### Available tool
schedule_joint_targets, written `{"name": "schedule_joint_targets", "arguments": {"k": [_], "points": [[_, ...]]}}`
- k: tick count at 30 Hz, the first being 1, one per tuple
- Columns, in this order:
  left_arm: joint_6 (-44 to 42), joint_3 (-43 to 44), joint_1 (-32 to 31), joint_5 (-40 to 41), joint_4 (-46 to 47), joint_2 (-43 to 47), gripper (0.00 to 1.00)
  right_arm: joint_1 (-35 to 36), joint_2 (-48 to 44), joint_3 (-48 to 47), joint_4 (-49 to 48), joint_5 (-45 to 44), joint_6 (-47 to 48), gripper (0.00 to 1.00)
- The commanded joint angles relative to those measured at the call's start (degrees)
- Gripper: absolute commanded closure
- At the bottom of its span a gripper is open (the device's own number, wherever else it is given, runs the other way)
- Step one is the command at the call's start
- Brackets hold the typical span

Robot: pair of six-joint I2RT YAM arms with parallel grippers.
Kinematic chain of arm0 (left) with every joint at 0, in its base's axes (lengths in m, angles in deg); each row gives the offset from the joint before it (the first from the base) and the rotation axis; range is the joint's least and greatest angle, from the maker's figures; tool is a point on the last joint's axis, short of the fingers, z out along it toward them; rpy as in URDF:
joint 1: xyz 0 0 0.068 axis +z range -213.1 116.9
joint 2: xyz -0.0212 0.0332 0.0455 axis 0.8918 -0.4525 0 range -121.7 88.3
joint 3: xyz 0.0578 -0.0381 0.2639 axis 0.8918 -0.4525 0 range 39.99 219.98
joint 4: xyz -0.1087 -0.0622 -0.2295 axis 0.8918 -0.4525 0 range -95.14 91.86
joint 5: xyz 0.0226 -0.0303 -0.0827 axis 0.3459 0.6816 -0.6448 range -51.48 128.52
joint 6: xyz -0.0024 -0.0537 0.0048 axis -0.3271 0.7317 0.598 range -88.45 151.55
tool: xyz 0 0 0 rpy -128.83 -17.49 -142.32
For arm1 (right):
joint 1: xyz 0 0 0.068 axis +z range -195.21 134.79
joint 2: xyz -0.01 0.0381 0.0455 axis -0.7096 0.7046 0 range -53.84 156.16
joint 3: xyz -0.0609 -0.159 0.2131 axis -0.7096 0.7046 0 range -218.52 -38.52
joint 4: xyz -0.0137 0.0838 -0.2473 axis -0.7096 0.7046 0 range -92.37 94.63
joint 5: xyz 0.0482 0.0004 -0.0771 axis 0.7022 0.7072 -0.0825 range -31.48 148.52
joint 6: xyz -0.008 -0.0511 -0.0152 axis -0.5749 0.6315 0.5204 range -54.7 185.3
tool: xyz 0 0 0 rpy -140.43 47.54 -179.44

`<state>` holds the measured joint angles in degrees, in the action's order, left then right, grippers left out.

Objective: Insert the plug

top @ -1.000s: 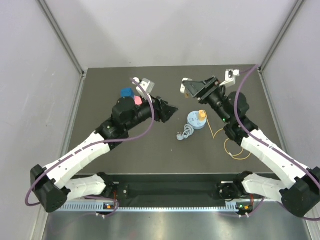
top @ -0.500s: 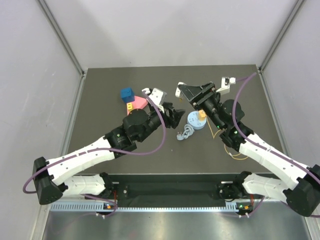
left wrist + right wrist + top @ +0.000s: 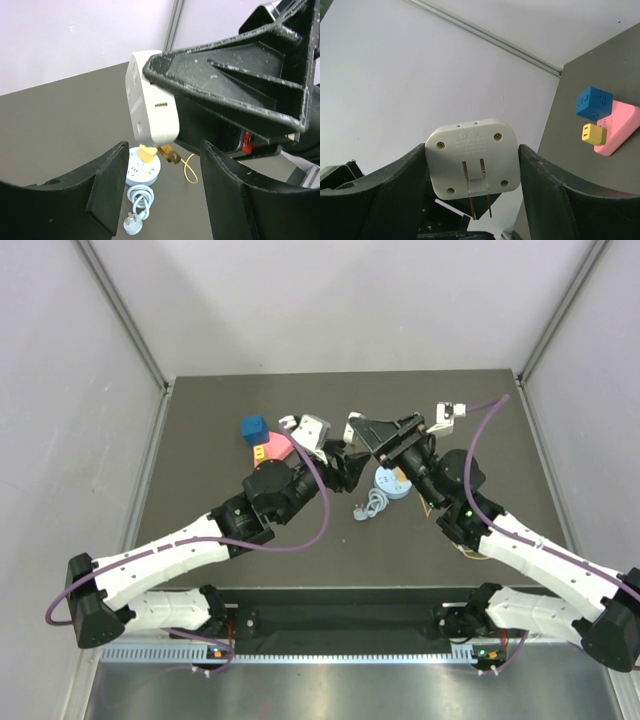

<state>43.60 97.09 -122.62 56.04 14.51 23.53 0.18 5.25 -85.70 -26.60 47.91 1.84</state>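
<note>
The plug (image 3: pixel 146 153), a small yellow block, sits on top of the light-blue round disc (image 3: pixel 142 173), and its thin yellow wire (image 3: pixel 189 170) loops off to the right. In the top view my right arm hides the plug. My right gripper (image 3: pixel 472 156) is shut on a white square block (image 3: pixel 472 156) whose two brass prongs (image 3: pixel 481 202) point down; it hangs above the disc (image 3: pixel 390 484). My left gripper (image 3: pixel 162 187) is open with nothing between its fingers, just left of the white block (image 3: pixel 356 427) and high above the table.
A grey coiled cord with its own plug (image 3: pixel 370 507) lies in front of the disc. At the back left lie a blue cube (image 3: pixel 254 427) and a pink block (image 3: pixel 276 446) with a small yellow cube (image 3: pixel 593 134) on it. The two grippers nearly touch mid-table.
My left arm has moved only a little. My right gripper has carried the white block left, so the two grippers now meet.
</note>
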Motion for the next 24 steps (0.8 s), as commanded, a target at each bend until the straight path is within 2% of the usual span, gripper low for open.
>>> {"name": "schedule_joint_targets", "arguments": {"k": [1, 11, 13, 14, 16, 18, 21, 22, 24], "points": [[-0.36, 0.38, -0.33, 1.55, 3.7, 0.7, 0.37, 2.33, -0.47, -1.16, -2.93, -2.39, 1.06, 1.0], [-0.98, -0.32, -0.41, 4.1, 4.58, 0.44, 0.65, 5.33, -0.03, -0.37, -4.42, -4.33, 0.45, 1.0], [-1.07, -0.32, -0.33, 3.75, 4.67, 0.26, 0.76, 5.76, 0.23, -0.11, -4.77, -4.42, 0.27, 1.0], [-1.24, -0.41, -0.33, 3.58, 4.84, 0.17, 0.88, 5.68, 0.24, -0.02, -4.78, -4.42, 0.36, 1.0], [-1.24, -0.41, -0.41, 3.49, 4.85, 0.17, 0.99, 5.77, 0.06, 0.5, -5.21, -4.59, 0.18, 0.99], [-1.24, -0.59, -0.33, 3.4, 5.02, 0.35, 1.0, 5.77, -0.29, 1.12, -5.83, -5.21, 0.09, 0.97], [-1.42, -0.85, -0.33, 1.13, 5.02, 0.87, 1.0, 5.68, -0.82, 1.21, -5.57, -5.03, 1.58, 0.86], [-1.42, -1.03, -0.33, 0.16, 5.28, 1.4, 1.0, 5.77, -0.99, 1.21, -5.22, -4.86, 3.15, 0.75], [-0.98, -1.64, -0.24, -4.41, 5.29, 3.06, 1.0, 5.59, -2.74, 1.74, -4.43, -3.98, 7.79, 0.65]]}}
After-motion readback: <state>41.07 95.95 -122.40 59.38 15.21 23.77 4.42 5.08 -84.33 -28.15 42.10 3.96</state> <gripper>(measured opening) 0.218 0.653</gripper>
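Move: The white plug is gripped in the right fingers. From the left hand its middle is about 2 cm ahead, 1 cm right and 3 cm up, with its metal prongs hanging down towards the open left fingertips, which lie roughly 1 cm back, 2 cm left and 3 cm below the right hand. Far below, the round socket block is some 11 cm ahead and 12 cm right of the left hand, and the coiled grey cord 5 cm ahead and 7 cm right, both about 34 cm down. The left hand slides about 1.5 cm forward and left while turning some 5 degrees counter-clockwise, and closes its wide-open fingers across the hanging prongs until they stop short of shut, pinching them just under the plug's body. Meanwhile the right hand keeps its grip and carries the plug about 1.5 cm back and left towards the left fingers, eases back slightly, and then both hands sink together by roughly half a centimetre. ##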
